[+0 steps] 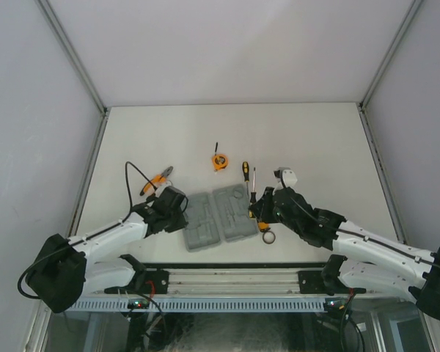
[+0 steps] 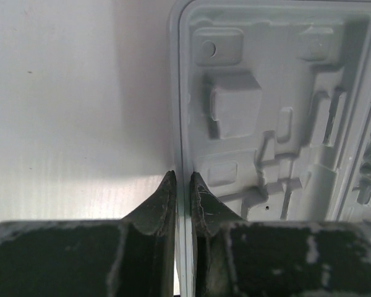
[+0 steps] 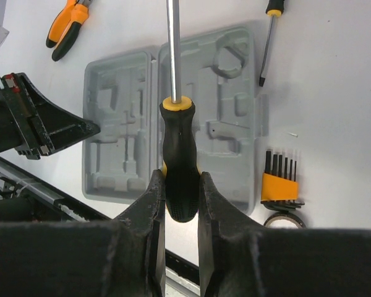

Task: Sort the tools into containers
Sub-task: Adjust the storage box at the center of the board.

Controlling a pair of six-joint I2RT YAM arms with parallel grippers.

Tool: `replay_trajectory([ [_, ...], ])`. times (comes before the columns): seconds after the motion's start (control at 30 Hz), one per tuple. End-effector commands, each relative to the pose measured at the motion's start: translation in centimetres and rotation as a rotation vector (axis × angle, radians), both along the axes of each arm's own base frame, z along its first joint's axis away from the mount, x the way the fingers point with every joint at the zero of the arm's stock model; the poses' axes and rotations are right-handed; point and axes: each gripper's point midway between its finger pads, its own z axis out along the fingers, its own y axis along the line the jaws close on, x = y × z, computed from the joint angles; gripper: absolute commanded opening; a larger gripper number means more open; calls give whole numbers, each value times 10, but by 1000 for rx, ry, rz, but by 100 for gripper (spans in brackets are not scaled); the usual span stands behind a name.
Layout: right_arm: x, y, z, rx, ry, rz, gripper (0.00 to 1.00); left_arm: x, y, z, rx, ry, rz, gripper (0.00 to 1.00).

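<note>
The grey hinged case [image 1: 205, 229] lies open between the arms, its moulded recesses empty [image 3: 117, 124]. My left gripper [image 2: 183, 178] [image 1: 180, 213] is shut on the case's left rim [image 2: 180, 93]. Over the case's right half, my right gripper [image 3: 182, 179] [image 1: 258, 213] is shut on the black-and-orange handle of a screwdriver [image 3: 180, 154], whose shaft points away from me. A second screwdriver [image 3: 269, 37] [image 1: 245, 174] lies on the table beyond the case. The orange bit set [image 3: 278, 184] and the dark ring [image 3: 284, 219] lie right of the case.
Orange-handled pliers [image 1: 158, 178] [image 3: 68, 25] lie on the table beyond the left gripper. The round orange tape measure [image 1: 218, 160] sits farther back, near the middle. The left arm's gripper body [image 3: 37, 127] shows beside the case's left half. The mounting rail [image 1: 227, 282] runs along the near edge.
</note>
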Motion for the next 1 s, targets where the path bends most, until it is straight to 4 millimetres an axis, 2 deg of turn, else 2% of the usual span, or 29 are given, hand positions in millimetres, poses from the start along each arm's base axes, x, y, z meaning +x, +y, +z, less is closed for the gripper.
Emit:
replay_trajectory([
  [0.0, 3, 14, 13, 67, -22, -1, 0, 13, -20, 15, -55, -55, 27, 11],
  [0.2, -3, 26, 9, 56, 6, 25, 0, 9, -30, 15, -95, -51, 22, 27],
  [0.57, -19, 52, -11, 10, 121, 142, 0, 2, -62, 13, -165, -38, -43, 32],
  [0.7, -23, 61, -15, -20, 142, 191, 0, 1, -54, 15, -140, -56, -35, 34],
  [0.83, -30, 73, -20, -93, 170, 254, 0, 4, -41, 24, -99, -105, -24, 41],
  [0.97, -39, 87, -29, -168, 213, 317, 1, 7, -29, 35, -76, -159, -10, 44],
])
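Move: The open storage box lies with its left rim between the left fingertips, its middle about 9 cm to that hand's right, 1 cm ahead and slightly below; the pliers are some 11 cm ahead and 8 cm left. The right hand holds a screwdriver; from it the box's middle is about 9 cm left, 1 cm ahead and 12 cm down. Near table level, the orange key set is 3 cm right and level with it, the ring 5 cm right and 5 cm back. The left fingers loosen their pinch on the box's left rim and spread while the hand shoves about 4.5 cm to the right, pushing the box along, then starts to lift, about 1.5 cm. The right hand, keeping its grip on the screwdriver handle, sweeps some 7 cm left over the box, sinking 4 cm and drawing back 3 cm, its fingers tipping further down and turning counter-clockwise. ##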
